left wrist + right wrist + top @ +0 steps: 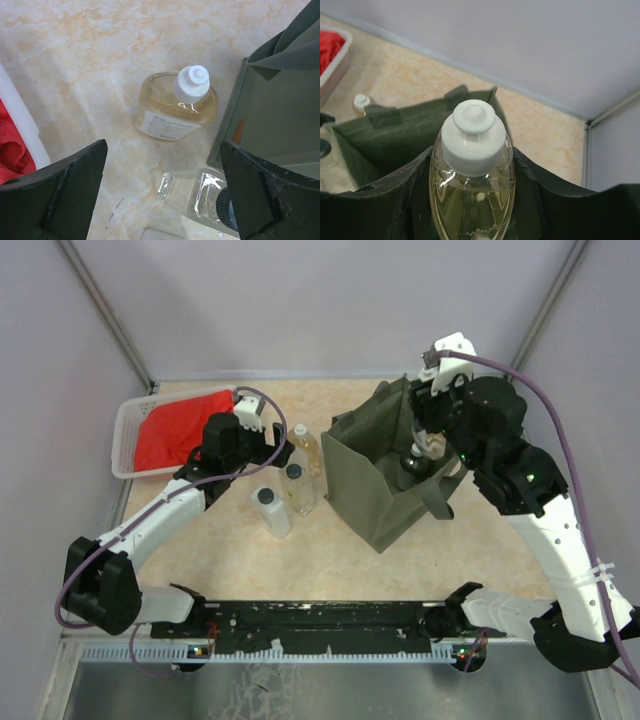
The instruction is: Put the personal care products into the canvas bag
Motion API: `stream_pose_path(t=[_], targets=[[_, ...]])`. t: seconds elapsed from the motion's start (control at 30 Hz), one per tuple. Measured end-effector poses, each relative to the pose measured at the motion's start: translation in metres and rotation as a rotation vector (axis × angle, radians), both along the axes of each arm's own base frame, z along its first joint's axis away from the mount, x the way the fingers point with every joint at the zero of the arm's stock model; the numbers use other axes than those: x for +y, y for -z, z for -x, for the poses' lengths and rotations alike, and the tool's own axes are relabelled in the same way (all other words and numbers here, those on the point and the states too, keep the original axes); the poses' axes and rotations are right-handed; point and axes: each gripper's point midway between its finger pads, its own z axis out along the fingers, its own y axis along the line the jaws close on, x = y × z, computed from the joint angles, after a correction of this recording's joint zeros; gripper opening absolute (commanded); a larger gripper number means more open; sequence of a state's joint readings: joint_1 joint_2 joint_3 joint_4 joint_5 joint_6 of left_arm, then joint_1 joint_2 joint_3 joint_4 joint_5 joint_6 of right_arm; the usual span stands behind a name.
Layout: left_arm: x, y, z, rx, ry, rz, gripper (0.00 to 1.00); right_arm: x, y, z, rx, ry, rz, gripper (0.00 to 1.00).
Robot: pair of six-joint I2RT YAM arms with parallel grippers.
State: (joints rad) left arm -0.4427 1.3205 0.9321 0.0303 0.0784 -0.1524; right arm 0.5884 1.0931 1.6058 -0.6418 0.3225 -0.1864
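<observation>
My right gripper [424, 447] is over the open olive-green canvas bag [385, 480] and is shut on an amber bottle with a white cap [472, 170], held upright over the bag's mouth [395, 132]. My left gripper [162, 195] is open and empty above the table beside the bag's left wall [270, 115]. Ahead of it stands a second amber bottle with a white cap [175, 105]. A clear bottle with a black cap [210, 192] stands by its right finger, untouched. A white bottle with a dark-grey cap [270, 508] stands nearer the front.
A white lattice basket [125, 440] holding a red cloth [175, 430] stands at the back left, close behind my left arm; its edge shows in the left wrist view [20, 125]. The bag's loop handle [295, 40] hangs over its rim. Walls enclose the table.
</observation>
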Motion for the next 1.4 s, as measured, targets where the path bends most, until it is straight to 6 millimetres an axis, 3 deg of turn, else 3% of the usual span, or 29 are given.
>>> stream_pose_path(t=[0.27, 0.4, 1.0, 1.23, 1.4], targets=[[0.000, 0.002, -0.001, 0.005, -0.001, -0.003, 1.00, 0.029, 0.124, 0.002, 0.297, -0.101, 0.061, 0.00], [0.001, 0.002, -0.001, 0.004, -0.005, -0.004, 1.00, 0.042, 0.163, 0.003, 0.397, -0.150, 0.077, 0.00], [0.001, 0.007, -0.002, 0.007, -0.002, -0.023, 1.00, 0.085, 0.248, -0.026, 0.522, -0.248, 0.085, 0.00], [0.001, 0.012, -0.003, 0.018, -0.001, -0.031, 1.00, 0.078, 0.248, -0.043, 0.493, -0.228, 0.046, 0.00], [0.000, 0.014, -0.004, 0.022, 0.000, -0.032, 1.00, 0.056, 0.272, -0.059, 0.524, -0.168, 0.039, 0.00]])
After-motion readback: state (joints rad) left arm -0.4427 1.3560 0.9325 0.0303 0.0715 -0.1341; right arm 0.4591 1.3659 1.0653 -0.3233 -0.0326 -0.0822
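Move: The right hand already grips the amber bottle with the white cap high over the canvas bag; the bag's middle is some 32 cm below, about 7 cm farther out and 4 cm to the left. A bagged bottle is about 35 cm below and 3 cm ahead, level sideways. Outside, the standing amber bottle is roughly 8 cm ahead, 24 cm left and 38 cm down. From the left hand, the bag's middle lies about 25 cm right, 1 cm nearer and 8 cm down. The right hand plunges about 26 cm through the bag's open top, fast at first and then slower, while tipping its fingers some 30 degrees downward and drifting left by about 8 cm. Near the bottom of the descent it pauses, then eases forward, slightly back to the right and a little lower inside the bag, turned slightly counter-clockwise and keeping its hold on the amber bottle throughout. ##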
